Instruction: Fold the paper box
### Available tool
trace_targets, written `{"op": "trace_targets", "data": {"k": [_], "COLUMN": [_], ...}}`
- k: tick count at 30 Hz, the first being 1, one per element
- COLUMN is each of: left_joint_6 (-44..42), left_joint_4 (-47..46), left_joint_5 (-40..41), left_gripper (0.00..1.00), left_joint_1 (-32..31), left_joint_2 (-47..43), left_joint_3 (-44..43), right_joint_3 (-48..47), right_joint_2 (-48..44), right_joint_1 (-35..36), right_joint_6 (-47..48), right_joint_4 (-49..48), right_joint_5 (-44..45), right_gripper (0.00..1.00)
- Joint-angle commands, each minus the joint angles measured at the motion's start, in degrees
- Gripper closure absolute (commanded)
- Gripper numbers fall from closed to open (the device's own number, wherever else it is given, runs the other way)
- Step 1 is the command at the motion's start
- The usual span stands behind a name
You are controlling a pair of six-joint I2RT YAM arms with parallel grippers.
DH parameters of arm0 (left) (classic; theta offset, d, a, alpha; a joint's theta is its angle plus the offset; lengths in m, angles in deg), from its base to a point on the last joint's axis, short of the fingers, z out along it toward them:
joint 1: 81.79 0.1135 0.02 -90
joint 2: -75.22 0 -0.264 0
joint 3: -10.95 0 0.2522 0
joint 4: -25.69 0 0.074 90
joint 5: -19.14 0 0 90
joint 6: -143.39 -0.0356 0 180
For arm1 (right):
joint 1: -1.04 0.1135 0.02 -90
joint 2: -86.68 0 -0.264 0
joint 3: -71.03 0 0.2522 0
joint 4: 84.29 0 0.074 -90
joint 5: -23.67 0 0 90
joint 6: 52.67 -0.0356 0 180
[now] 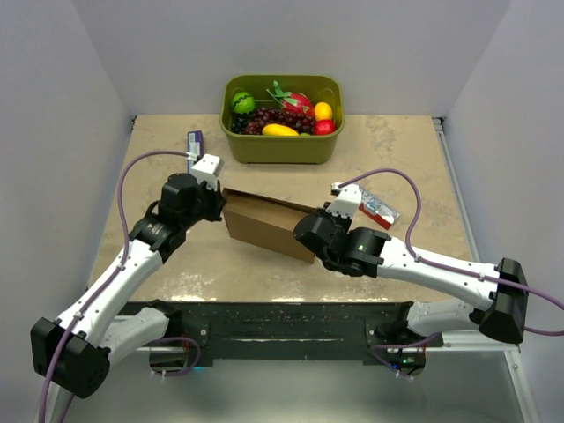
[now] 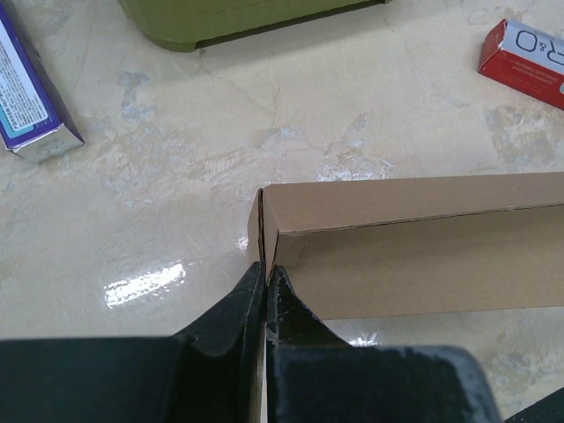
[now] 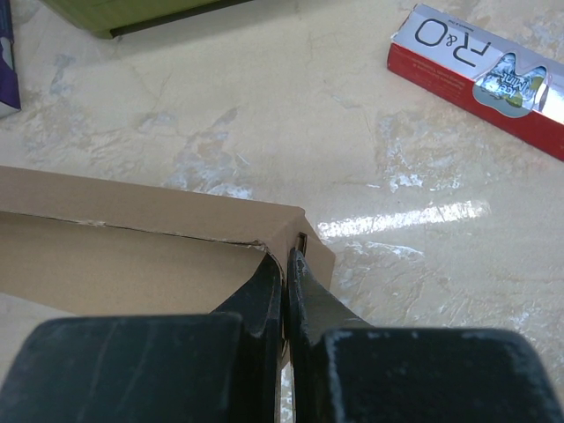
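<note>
The paper box (image 1: 264, 225) is a long brown cardboard piece held between both arms above the marbled table, tilted so its right end is nearer me. My left gripper (image 1: 216, 204) is shut on the box's left end wall; in the left wrist view its black fingers (image 2: 238, 308) pinch the cardboard edge of the paper box (image 2: 414, 247) at its corner. My right gripper (image 1: 308, 236) is shut on the right end wall, where the fingers (image 3: 260, 295) clamp a flap with a small slot on the paper box (image 3: 132, 238).
An olive-green tub (image 1: 282, 119) full of fruit stands at the back centre. A purple carton (image 1: 195, 141) lies at the back left, and a red and silver packet (image 1: 379, 208) lies right of the box. Grey walls close in both sides.
</note>
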Motion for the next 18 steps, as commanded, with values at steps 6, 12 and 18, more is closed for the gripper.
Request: {"op": "trace_targets", "data": {"k": [6,12,18], "left_joint_6": [1.6,1.8,2.1], "left_joint_4": [8.2,9.8,9.9], "left_joint_5": [-4.6,-7.3,-6.7], "left_gripper": [0.52,0.44,0.39], "left_joint_1": [-0.1,0.0,0.1], "left_joint_2": [-1.4,-1.2,0.5], "left_joint_3": [-6.6,-12.6,-16.1], "right_joint_3": [3.7,3.4,3.7], "right_joint_2": [1.9,2.1,2.3], "right_joint_1": [0.8,0.8,0.8], "right_joint_6": [1.0,1.1,1.1], "right_joint_4": [8.7,8.6,8.8], "right_joint_5": [-8.7,-8.6,-8.6], "right_gripper": [1.0,1.0,1.0]}}
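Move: The left hand has its fingers shut on the wall at the paper box's left end; the box's middle lies about 11 cm to its right, 3 cm back and 5 cm below. The purple carton lies some 16 cm ahead and 8 cm left of this hand, and the green bin about 25 cm ahead and 15 cm right. For the right hand, pinching the other end, the box's middle is roughly 12 cm left, 2 cm ahead and 5 cm below. The left fingers spread to a little over half open and let go of the box's left end wall, the hand first easing back about 1.5 cm towards the robot. It then climbs faster and faster, some 7 cm straight up and away from the rim with a slight drift right and hardly any wrist turn, while the right hand stays put and keeps its pinch on the right end. ##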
